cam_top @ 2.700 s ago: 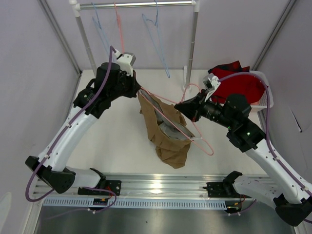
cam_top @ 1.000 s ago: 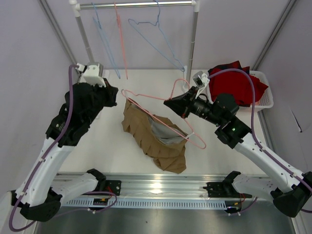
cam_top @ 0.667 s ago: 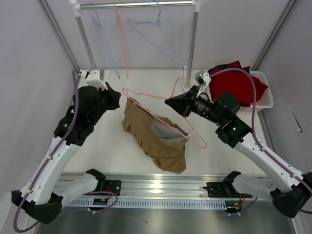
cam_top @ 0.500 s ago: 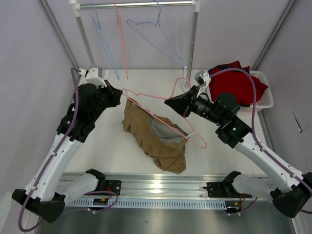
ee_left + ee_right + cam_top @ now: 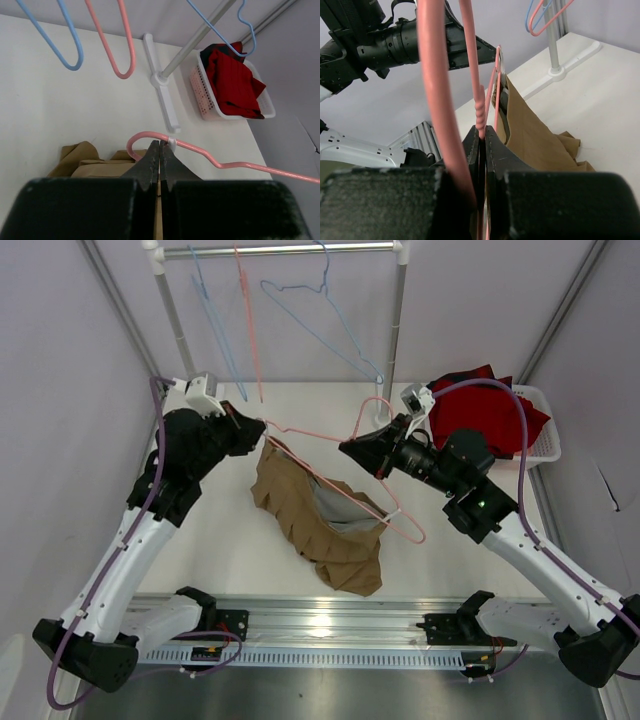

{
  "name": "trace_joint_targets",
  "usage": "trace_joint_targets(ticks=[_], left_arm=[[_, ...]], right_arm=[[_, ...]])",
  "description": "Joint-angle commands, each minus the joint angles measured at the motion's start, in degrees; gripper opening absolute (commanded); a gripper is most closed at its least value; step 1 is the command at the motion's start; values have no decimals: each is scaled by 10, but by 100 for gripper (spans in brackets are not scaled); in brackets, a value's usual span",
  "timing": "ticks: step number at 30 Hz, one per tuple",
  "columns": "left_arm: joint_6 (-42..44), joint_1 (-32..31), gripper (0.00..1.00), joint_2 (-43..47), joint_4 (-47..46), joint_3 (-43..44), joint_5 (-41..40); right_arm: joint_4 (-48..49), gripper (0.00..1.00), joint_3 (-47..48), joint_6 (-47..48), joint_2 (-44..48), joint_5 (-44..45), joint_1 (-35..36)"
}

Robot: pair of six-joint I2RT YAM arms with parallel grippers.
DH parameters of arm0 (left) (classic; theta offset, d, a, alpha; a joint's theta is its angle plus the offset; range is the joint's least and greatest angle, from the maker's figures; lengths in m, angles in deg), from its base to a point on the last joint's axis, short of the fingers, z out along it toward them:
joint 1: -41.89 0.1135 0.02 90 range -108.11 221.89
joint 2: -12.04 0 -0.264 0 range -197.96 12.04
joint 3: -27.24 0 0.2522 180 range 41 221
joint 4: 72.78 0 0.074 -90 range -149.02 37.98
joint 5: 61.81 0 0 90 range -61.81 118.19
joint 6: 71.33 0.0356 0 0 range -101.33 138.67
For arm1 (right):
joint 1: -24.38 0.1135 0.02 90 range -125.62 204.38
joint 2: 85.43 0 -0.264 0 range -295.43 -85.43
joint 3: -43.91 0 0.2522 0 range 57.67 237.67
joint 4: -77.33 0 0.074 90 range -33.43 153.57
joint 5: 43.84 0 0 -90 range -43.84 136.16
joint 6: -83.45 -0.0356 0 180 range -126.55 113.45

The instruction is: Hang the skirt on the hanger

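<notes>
The salmon-pink hanger (image 5: 300, 432) is held tilted above the table, its hook (image 5: 372, 410) toward the rack. My right gripper (image 5: 345, 450) is shut on its wire near the neck, seen between the jaws in the right wrist view (image 5: 481, 131). The tan skirt (image 5: 290, 510) hangs from the hanger's left end and bunches on the table, its paler lining showing. My left gripper (image 5: 258, 423) is shut with nothing between its jaws. In the left wrist view its tips (image 5: 160, 144) sit right at the hanger's curved left corner (image 5: 142, 136), above the skirt (image 5: 80, 150).
At the back, a clothes rack (image 5: 280, 250) carries light blue hangers (image 5: 325, 325) and another pink one (image 5: 250, 330). Its white foot (image 5: 162, 95) lies on the table. A white basket (image 5: 548, 435) with a red cloth (image 5: 485, 410) stands at the right.
My left gripper has shut and swung right and up, from beside the skirt to the hanger's left corner. The right gripper, hanger and skirt have barely moved.
</notes>
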Motion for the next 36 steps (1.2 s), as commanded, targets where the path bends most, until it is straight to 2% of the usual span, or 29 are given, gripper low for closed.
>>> trace_joint_targets(ticks=[1, 7, 14, 20, 24, 26, 27, 28, 31, 36], left_arm=[[-21, 3, 0, -4, -50, -11, 66], [-27, 3, 0, -6, -79, -31, 137], [-13, 2, 0, 1, -69, -21, 202], [30, 0, 2, 1, -10, 30, 198], [103, 0, 13, 13, 95, 105, 137], [136, 0, 23, 27, 143, 127, 127], [166, 0, 25, 30, 155, 148, 140], [178, 0, 31, 31, 164, 171, 150], [198, 0, 39, 36, 180, 223, 190], [209, 0, 42, 22, 153, 272, 279]], right_arm=[[66, 0, 46, -11, 8, -10, 0], [68, 0, 61, -11, -10, -18, 0], [70, 0, 77, -8, -36, -25, 0], [59, 0, 97, -2, -46, -27, 0], [42, 0, 111, 9, -44, -32, 0], [32, 0, 119, 11, -43, -39, 0], [30, 0, 121, 12, -43, -40, 0], [27, 0, 122, 12, -42, -45, 0], [24, 0, 127, 12, -42, -52, 0], [23, 0, 136, 9, -42, -73, 0]])
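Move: Right at the shut left fingertips, roughly 1 cm farther out and 1 cm to their right, is the skirt's white loop on the left end of the pink hanger. The hanger's notch lies about 5 cm right of the hand and 1 cm back. The hanger's neck, in the right grip, is some 20 cm right and 9 back; the skirt's middle hangs about 14 right, 10 back and 14 below. From the right hand the loop lies roughly 20 cm left and 10 ahead. Sliding rightward and a little back, about 4 cm along the hanger arm, the shut left fingers work the loop towards the notch while turning some 15 degrees clockwise. They then open nearly halfway, come free and withdraw up about 13 cm and back, tips tilting upward. The right hand keeps its pinch at the neck and lifts about 3 cm. ##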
